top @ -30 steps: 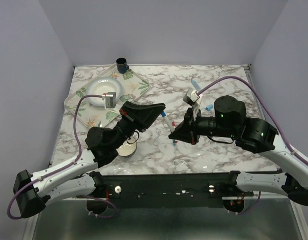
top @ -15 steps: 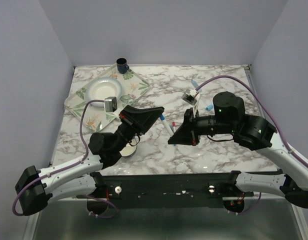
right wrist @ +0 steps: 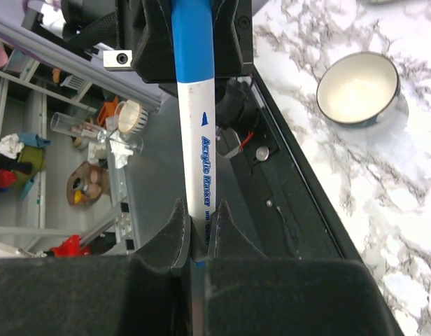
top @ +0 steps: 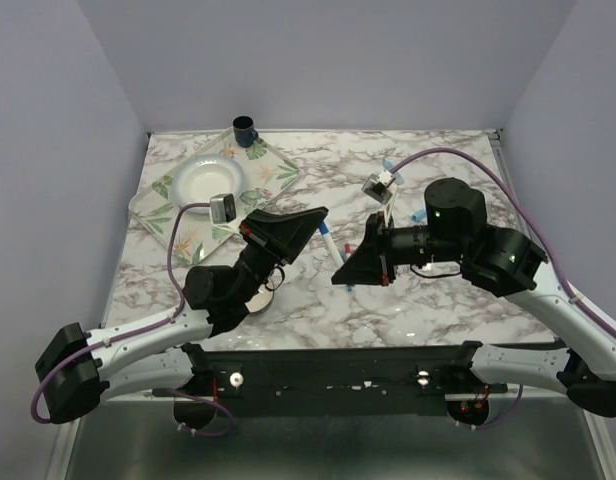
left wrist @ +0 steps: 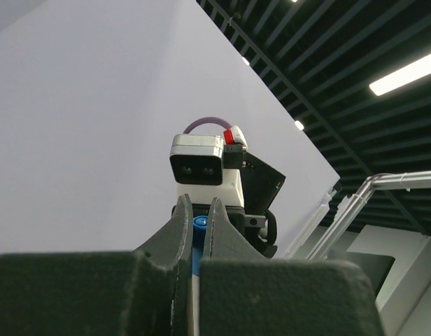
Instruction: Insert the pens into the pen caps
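Observation:
My right gripper is shut on the white barrel of a pen with a blue end. That end points at my left gripper, which is shut on the dark blue pen cap. In the right wrist view the pen's blue end runs up between the left fingers. From above, the left gripper and right gripper face each other above the table's middle, with the pen between them. A light blue pen and a light blue cap lie behind the right arm.
A floral tray with a white plate sits at the back left, a dark cup at its far corner. A small bowl stands under the left arm and shows in the right wrist view.
Both wrists have shifted slightly. The right arm has drawn a little to the left. Both grips hold and the tips still face each other.

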`<act>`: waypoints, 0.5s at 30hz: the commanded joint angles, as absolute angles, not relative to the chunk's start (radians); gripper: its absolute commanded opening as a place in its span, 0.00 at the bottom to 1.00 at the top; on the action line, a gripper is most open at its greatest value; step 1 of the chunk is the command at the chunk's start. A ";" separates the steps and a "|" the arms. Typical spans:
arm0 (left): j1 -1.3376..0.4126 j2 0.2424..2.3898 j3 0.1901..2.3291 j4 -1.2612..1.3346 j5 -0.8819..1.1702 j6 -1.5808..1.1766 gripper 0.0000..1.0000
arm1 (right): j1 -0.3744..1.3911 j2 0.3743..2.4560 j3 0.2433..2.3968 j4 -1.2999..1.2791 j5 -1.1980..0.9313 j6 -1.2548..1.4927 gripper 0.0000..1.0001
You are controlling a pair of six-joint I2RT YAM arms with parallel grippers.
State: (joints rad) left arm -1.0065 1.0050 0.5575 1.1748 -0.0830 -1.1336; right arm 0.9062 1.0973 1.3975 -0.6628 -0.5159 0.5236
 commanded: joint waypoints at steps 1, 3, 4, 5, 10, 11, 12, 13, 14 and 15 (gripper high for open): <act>-1.170 1.023 0.503 0.859 0.410 -1.144 0.00 | 0.818 1.175 1.419 0.503 -0.245 0.539 0.01; -1.157 0.996 0.505 0.841 0.397 -1.144 0.06 | 0.816 1.177 1.428 0.445 -0.281 0.503 0.01; -1.149 0.986 0.526 0.822 0.396 -1.138 0.11 | 0.816 1.175 1.430 0.421 -0.287 0.486 0.01; -1.141 0.974 0.544 0.795 0.394 -1.126 0.18 | 0.816 1.166 1.422 0.402 -0.311 0.477 0.01; -1.103 0.870 0.749 0.430 0.298 -0.956 0.58 | 0.818 1.091 1.274 0.307 -0.376 0.414 0.01; -1.098 0.861 0.782 0.375 0.284 -0.921 0.66 | 0.818 1.071 1.208 0.298 -0.368 0.410 0.01; -1.095 0.842 0.813 0.280 0.270 -0.893 0.69 | 0.818 1.036 1.177 0.255 -0.354 0.399 0.01; -1.091 0.838 0.863 0.240 0.241 -0.872 0.71 | 0.818 1.017 1.154 0.230 -0.339 0.391 0.01; -1.079 0.831 0.888 0.206 0.229 -0.830 0.77 | 0.819 1.000 1.135 0.203 -0.324 0.381 0.01; -1.074 0.824 0.908 0.155 0.222 -0.815 0.80 | 0.819 0.965 1.094 0.148 -0.313 0.365 0.01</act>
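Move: The left fingers are shut on the blue cap, which already sits on the pen, so the cap is practically at that hand's point. The right fingers grip the white barrel near its lower end, with the cap about 6 cm ahead of that hand, 3 cm left and 7 cm above. Far below the right hand, some 33 cm, the bowl lies roughly 8 cm ahead and 21 cm left, and the red-capped pen about 14 cm ahead and 5 cm right. The left fingers spread wide and let go of the blue cap while that hand draws up and back about 5 cm, tilting slightly as it leaves the pen's capped end. The right hand keeps its pinch on the lower barrel and carries the capped pen up about 7 cm and forward half as far, slowly at first and then quickly, its fingertips tilting upward and the wrist rolling, some 30 degrees of turn in all. ##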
